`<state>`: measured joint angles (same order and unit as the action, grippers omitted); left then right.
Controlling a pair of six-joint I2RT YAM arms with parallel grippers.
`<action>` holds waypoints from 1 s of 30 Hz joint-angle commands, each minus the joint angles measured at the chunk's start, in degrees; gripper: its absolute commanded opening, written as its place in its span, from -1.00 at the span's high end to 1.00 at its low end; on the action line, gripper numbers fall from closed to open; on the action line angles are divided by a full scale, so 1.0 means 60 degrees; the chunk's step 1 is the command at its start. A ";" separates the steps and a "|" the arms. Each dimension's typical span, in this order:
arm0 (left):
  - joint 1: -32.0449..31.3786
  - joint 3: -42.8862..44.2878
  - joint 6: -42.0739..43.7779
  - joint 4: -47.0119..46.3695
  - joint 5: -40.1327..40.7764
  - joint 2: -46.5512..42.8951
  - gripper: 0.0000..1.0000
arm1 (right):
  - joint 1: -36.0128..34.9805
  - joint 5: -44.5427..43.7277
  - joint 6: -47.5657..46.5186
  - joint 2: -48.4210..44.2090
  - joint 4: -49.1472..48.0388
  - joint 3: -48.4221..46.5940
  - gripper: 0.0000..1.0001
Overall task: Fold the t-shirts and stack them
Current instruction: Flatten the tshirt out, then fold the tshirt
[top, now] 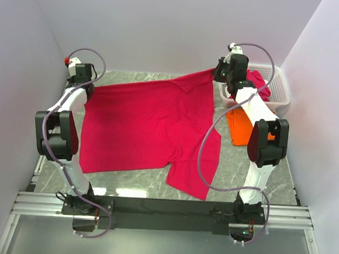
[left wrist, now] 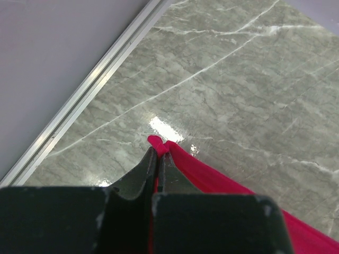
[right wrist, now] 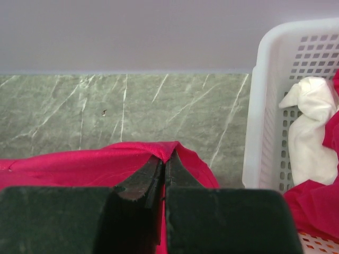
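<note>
A large crimson-pink t-shirt point(top: 146, 125) lies spread across the marble table, its far edge lifted at both ends. My left gripper point(top: 87, 86) is shut on its far-left corner; in the left wrist view the gripper point(left wrist: 159, 151) pinches a small red tip of that t-shirt point(left wrist: 212, 177). My right gripper point(top: 219, 72) is shut on the far-right corner, and the right wrist view shows this gripper point(right wrist: 165, 159) with the t-shirt point(right wrist: 79, 166) draping off to the left. An orange t-shirt point(top: 238, 126) lies folded by the basket. More crimson cloth point(top: 258, 85) sits in the basket.
A white lattice basket point(top: 278, 90) stands at the far right against the wall; it holds a white cloth point(right wrist: 310, 135) and red cloth point(right wrist: 318, 203). The basket wall point(right wrist: 259, 121) is close to the right of my right gripper. Walls enclose the table on three sides.
</note>
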<state>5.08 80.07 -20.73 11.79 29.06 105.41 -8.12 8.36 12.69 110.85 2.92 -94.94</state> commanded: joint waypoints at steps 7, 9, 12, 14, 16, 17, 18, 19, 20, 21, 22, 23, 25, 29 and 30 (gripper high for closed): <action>0.0164 0.0161 -0.0192 0.0245 0.0226 -0.0048 0.99 | 0.0123 -0.0105 0.0711 0.0070 0.0450 -0.0496 1.00; 0.0164 0.0117 -0.0323 0.0465 -0.0008 -0.0092 0.99 | 0.0123 -0.0075 0.0844 0.0041 0.0887 -0.0540 1.00; 0.0164 0.0087 -0.0441 0.0963 -0.0097 -0.0150 0.99 | 0.0108 -0.0163 0.1034 -0.0047 0.1578 -0.0584 1.00; 0.0164 0.0043 -0.0456 0.1314 -0.0214 -0.0165 0.99 | 0.0137 -0.0163 0.1122 -0.0192 0.1972 -0.0540 1.00; 0.0164 -0.0001 -0.0471 0.1535 -0.0287 -0.0238 0.99 | 0.0167 -0.0134 0.1195 -0.0353 0.2251 -0.0525 1.00; 0.0164 0.0014 -0.0500 0.1811 -0.0287 -0.0267 0.99 | 0.0210 -0.0076 0.1210 -0.0383 0.2528 -0.0511 1.00; 0.0164 0.0014 -0.0529 0.1944 -0.0287 -0.0282 0.99 | 0.0225 -0.0075 0.1225 -0.0427 0.2662 -0.0510 1.00; 0.0164 0.0014 -0.0529 0.2047 -0.0374 -0.0326 0.99 | 0.0240 -0.0075 0.1254 -0.0515 0.2808 -0.0496 1.00; 0.0164 -0.0001 -0.0558 0.2150 -0.0419 -0.0399 0.99 | 0.0240 -0.0061 0.1254 -0.0588 0.3042 -0.0481 1.00; 0.0164 -0.0044 -0.0616 0.2383 -0.0434 -0.0574 0.99 | 0.0269 -0.0060 0.1269 -0.0763 0.3392 -0.0467 1.00; 0.0164 -0.0045 -0.0617 0.2429 -0.0434 -0.0575 0.99 | 0.0269 -0.0060 0.1269 -0.0765 0.3395 -0.0466 1.00; 0.0164 -0.0074 -0.0617 0.2429 -0.0492 -0.0633 0.99 | 0.0284 -0.0046 0.1269 -0.0881 0.3468 -0.0452 1.00; 0.0164 -0.0118 -0.0632 0.2560 -0.0624 -0.0809 0.99 | 0.0284 -0.0060 0.1298 -0.1013 0.3702 -0.0408 1.00; 0.0164 -0.0191 -0.0719 0.2897 -0.0785 -0.0956 0.99 | 0.0299 -0.0133 0.1400 -0.1219 0.4113 -0.0306 1.00; 0.0164 -0.0264 -0.0720 0.2927 -0.0815 -0.1000 0.99 | 0.0313 -0.0119 0.1415 -0.1306 0.4229 -0.0233 1.00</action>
<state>5.39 79.05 -23.92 27.46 24.67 102.67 -7.31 8.67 20.40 107.48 26.26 -95.37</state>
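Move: Behind and below the two hands, the t-shirt's spread body has its middle some 15 cm back, 23 cm right and 10 cm below the left hand, and about 22 cm back, 23 cm left and 18 cm below the right hand. Both still pinch its raised far edge. The basket stands level in reach, 17 cm to the right hand's right and 12 cm lower; the orange t-shirt lies 17 cm nearer than the basket. Keeping both grips shut on the raised far edge, the hands draw it back over the t-shirt's spread body while lowering it: the right about 6 cm back and 5 cm down, the left 5 cm back and 3 cm down. The fingers tip downward, the right's by about 20 degrees and the left's by half that; the right eases up a centimetre last. ##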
